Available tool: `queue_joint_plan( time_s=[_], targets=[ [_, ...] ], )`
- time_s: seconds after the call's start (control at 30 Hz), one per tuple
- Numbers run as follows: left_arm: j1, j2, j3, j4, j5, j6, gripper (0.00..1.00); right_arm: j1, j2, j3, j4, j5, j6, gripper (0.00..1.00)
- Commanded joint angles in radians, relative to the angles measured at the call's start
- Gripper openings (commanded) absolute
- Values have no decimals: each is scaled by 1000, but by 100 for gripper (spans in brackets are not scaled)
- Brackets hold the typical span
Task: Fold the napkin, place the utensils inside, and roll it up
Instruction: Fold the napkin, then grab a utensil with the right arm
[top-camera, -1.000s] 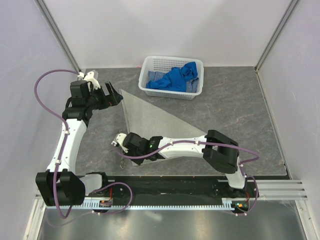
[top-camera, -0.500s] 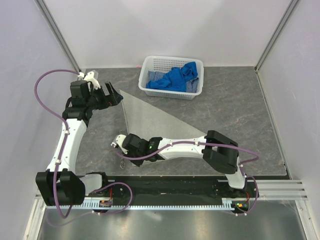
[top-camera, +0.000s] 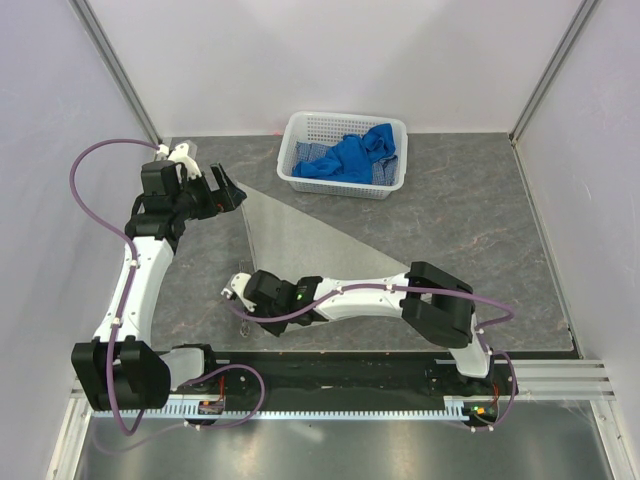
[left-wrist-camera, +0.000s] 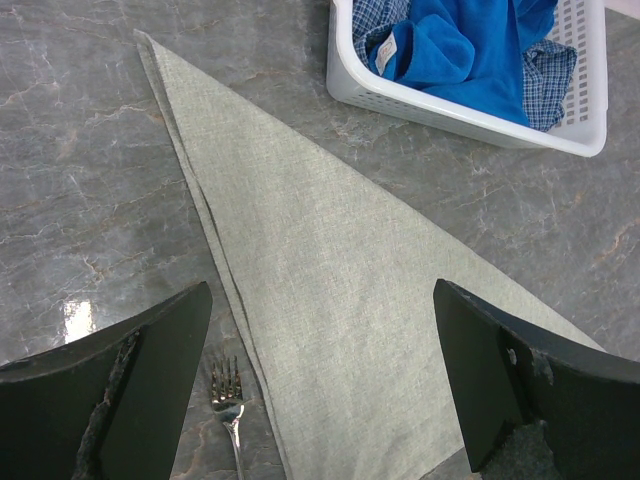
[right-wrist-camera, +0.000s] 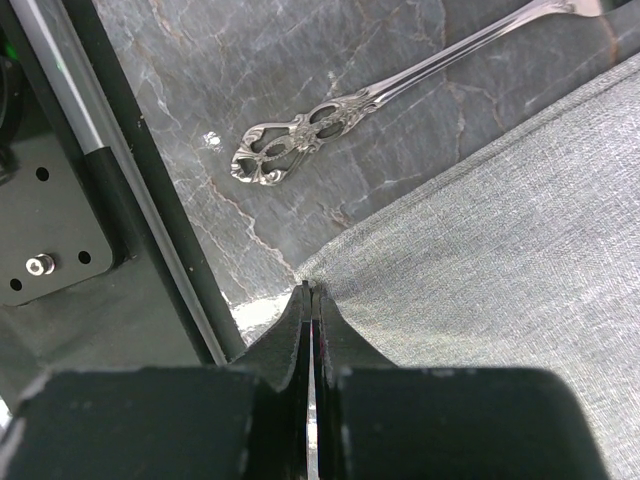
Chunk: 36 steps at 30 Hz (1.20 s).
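Note:
The napkin (top-camera: 300, 235) lies folded into a light grey triangle on the dark table, also seen in the left wrist view (left-wrist-camera: 330, 270) and the right wrist view (right-wrist-camera: 520, 250). My right gripper (right-wrist-camera: 308, 288) is shut on the napkin's near-left corner, low over the table near the front edge (top-camera: 238, 290). The fork (right-wrist-camera: 400, 85) lies on bare table just beside that corner, its tines showing next to the napkin's left edge (left-wrist-camera: 228, 395). My left gripper (left-wrist-camera: 320, 290) hangs open above the napkin's far-left point (top-camera: 225, 190), holding nothing.
A white plastic basket (top-camera: 300, 125) with bright blue cloths (top-camera: 350, 155) stands at the back, just beyond the napkin. A black rail (right-wrist-camera: 120, 200) runs along the table's front edge close to my right gripper. White walls enclose the table.
My right gripper has crept slightly toward the front-left with the napkin corner in it. The left arm has barely moved.

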Motion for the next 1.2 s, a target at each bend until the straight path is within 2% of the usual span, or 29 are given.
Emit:
queue_joint_plan(
  time_s=[0.0,0.17,0.27,0.3,0.4,0.43,0.53,0.77,1.17],
  targets=[
    [6,5,2,15,14,12,100,10,12,24,4,-33,12,0],
    [6,5,1,15,14,12,100,9,18,25,4,-42,11,0],
    [6,6,4,14,10,7,100,9,7,38,6,-25,21,14],
    [6,6,5,15,7,3,100,9,1,42,6,-14,26,28],
    [8,3,9,15,-4,-14,100,7,-24,65,9,65,50,43],
    [8,3,9,14,-7,-19,100,6,-25,85,12,91,76,45],
    [8,-2,18,14,-55,-54,100,1,11,148,14,196,125,46],
    [11,-24,35,-8,-150,-86,100,-14,150,303,0,270,285,46],
    [60,-37,30,-9,-93,-106,100,-25,335,493,-106,366,336,44]
  ],
)
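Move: My right fingers are shut on the napkin's near-left corner, which sits right at their tips, barely 1 cm below. From that hand the fork's middle lies about 8 cm ahead and 7 cm to the left, at table level; the folded napkin's middle is some 15 cm ahead and 13 cm to the right. From my left hand, the fork is roughly 14 cm back, 3 cm left and 20 cm down. I settle my right hand about half a centimetre, let go of the napkin corner by opening the fingers not quite halfway, then arc up some 5 cm, forward and left, and back down over the fork, turning about 25 degrees clockwise until the fingertips straddle its handle. My left hand, still wide open, drifts about 3 cm left, turning slightly counter-clockwise. ##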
